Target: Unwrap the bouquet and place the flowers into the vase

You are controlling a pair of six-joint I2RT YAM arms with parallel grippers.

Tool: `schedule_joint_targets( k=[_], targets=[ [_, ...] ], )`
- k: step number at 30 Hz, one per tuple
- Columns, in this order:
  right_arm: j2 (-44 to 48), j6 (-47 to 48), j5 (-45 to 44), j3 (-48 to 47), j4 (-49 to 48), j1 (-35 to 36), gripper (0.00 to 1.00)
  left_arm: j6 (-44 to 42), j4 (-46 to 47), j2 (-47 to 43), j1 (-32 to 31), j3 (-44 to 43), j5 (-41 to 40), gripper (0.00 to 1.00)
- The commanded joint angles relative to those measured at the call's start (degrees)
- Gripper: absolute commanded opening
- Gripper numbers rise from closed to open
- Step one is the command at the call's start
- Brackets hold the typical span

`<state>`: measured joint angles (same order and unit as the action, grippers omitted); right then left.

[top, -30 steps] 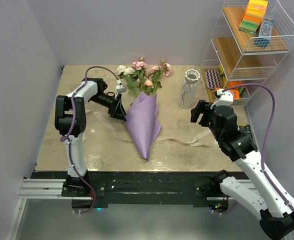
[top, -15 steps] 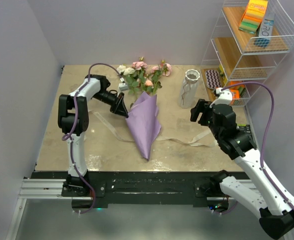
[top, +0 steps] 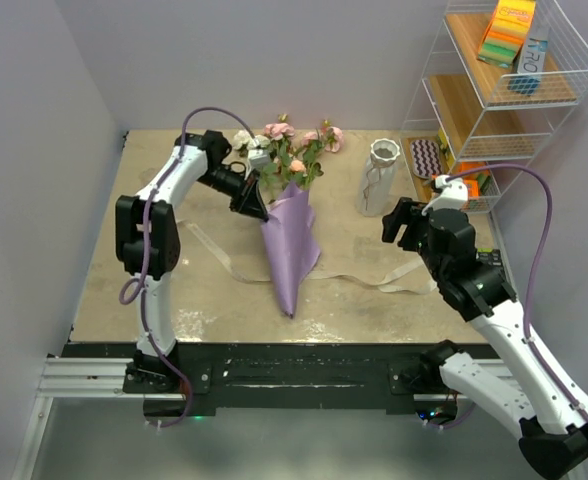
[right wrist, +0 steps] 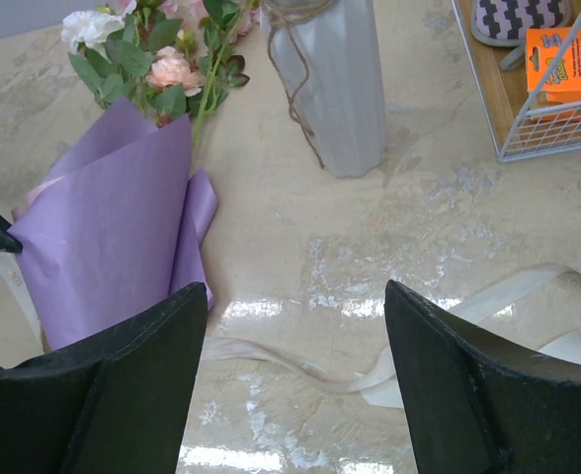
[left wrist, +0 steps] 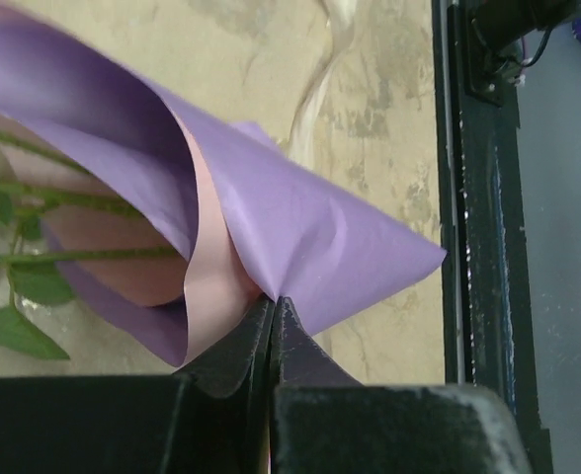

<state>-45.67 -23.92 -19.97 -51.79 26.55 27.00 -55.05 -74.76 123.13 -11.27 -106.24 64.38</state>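
Observation:
The bouquet lies mid-table, its lilac paper cone (top: 292,245) pointing toward me. The flowers (top: 286,155), pink, peach and white roses, spill out at its far end. My left gripper (top: 257,207) is shut on the cone's upper left edge. In the left wrist view the jaws (left wrist: 273,302) pinch the lilac paper (left wrist: 310,227) where its pink inner face (left wrist: 209,286) shows, with green stems (left wrist: 73,197) inside. The white vase (top: 378,178) stands upright to the right of the blooms. My right gripper (top: 400,224) hovers open near the vase (right wrist: 330,79), over bare table and holding nothing.
A cream ribbon (top: 379,282) trails loose across the table on both sides of the cone, and it also shows under the right gripper (right wrist: 528,306). A white wire shelf rack (top: 494,95) with sponges and boxes stands at the back right. The table's front rail (left wrist: 478,197) lies close to the cone's tip.
My left gripper went from open to shut on the paper's left edge and moved right and back with it, so the cone looks narrower. The right arm stayed put.

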Motion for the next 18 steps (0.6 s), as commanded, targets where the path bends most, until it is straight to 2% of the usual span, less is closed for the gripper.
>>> schedule_joint_targets(
  k=[1, 6, 9, 11, 12, 16, 18],
  targets=[
    [1.8, 0.4, -0.4, -1.3, -0.2, 0.1, 0.76, 6.9, -0.6, -8.3, -3.1, -7.0, 3.2, 0.00],
    [2.2, 0.1, -0.3, -0.9, -0.4, 0.2, 0.76, 11.4, 0.1, -12.1, -9.9, -8.4, 1.8, 0.00],
    [2.5, 0.0, -0.4, -0.6, -0.2, 0.0, 0.76, 16.3, 4.2, -13.4, -12.5, -7.1, 0.9, 0.01],
    [3.0, 0.1, -0.7, -0.2, 0.1, 0.1, 0.76, 20.6, 9.2, -14.1, -13.2, -4.7, -0.4, 0.14],
    [3.1, 0.0, -0.8, -0.2, 0.2, 0.1, 0.76, 21.7, 10.7, -14.1, -13.3, -3.9, -1.0, 0.33],
    [3.8, 0.0, -1.0, -0.2, 1.0, 0.2, 0.76, 23.2, 13.3, -13.8, -13.1, -2.4, -4.5, 0.56],
    [4.3, 0.2, -1.1, -0.3, 1.2, 0.0, 0.76, 24.2, 14.6, -13.8, -12.3, -1.8, -5.1, 0.76]
  ],
)
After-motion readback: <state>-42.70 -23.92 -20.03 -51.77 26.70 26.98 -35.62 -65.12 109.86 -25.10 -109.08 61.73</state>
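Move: The left hand already pinches the near-left flap of the purple wrapping, its fingertips some 10 cm above the table. The wrapping's middle lies about 6 cm to this hand's right, 6 cm back and 8 cm lower. The flower heads are roughly 18 cm ahead and 5 cm to its right, about as low; the vase stands about 26 cm to its right and 6 cm ahead, its middle near hand height. From the right hand, the wrapping is about 20 cm left, 1 cm ahead and 23 cm below. Upward, rightward and somewhat back, the left hand swings the pinched flap up and across over the wrapping, climbing about 11 cm while going some 8 cm right and 6 cm back. As the swing ends its shut fingers spread past half open and let go of the paper, with the hand just starting to settle down and forward. ##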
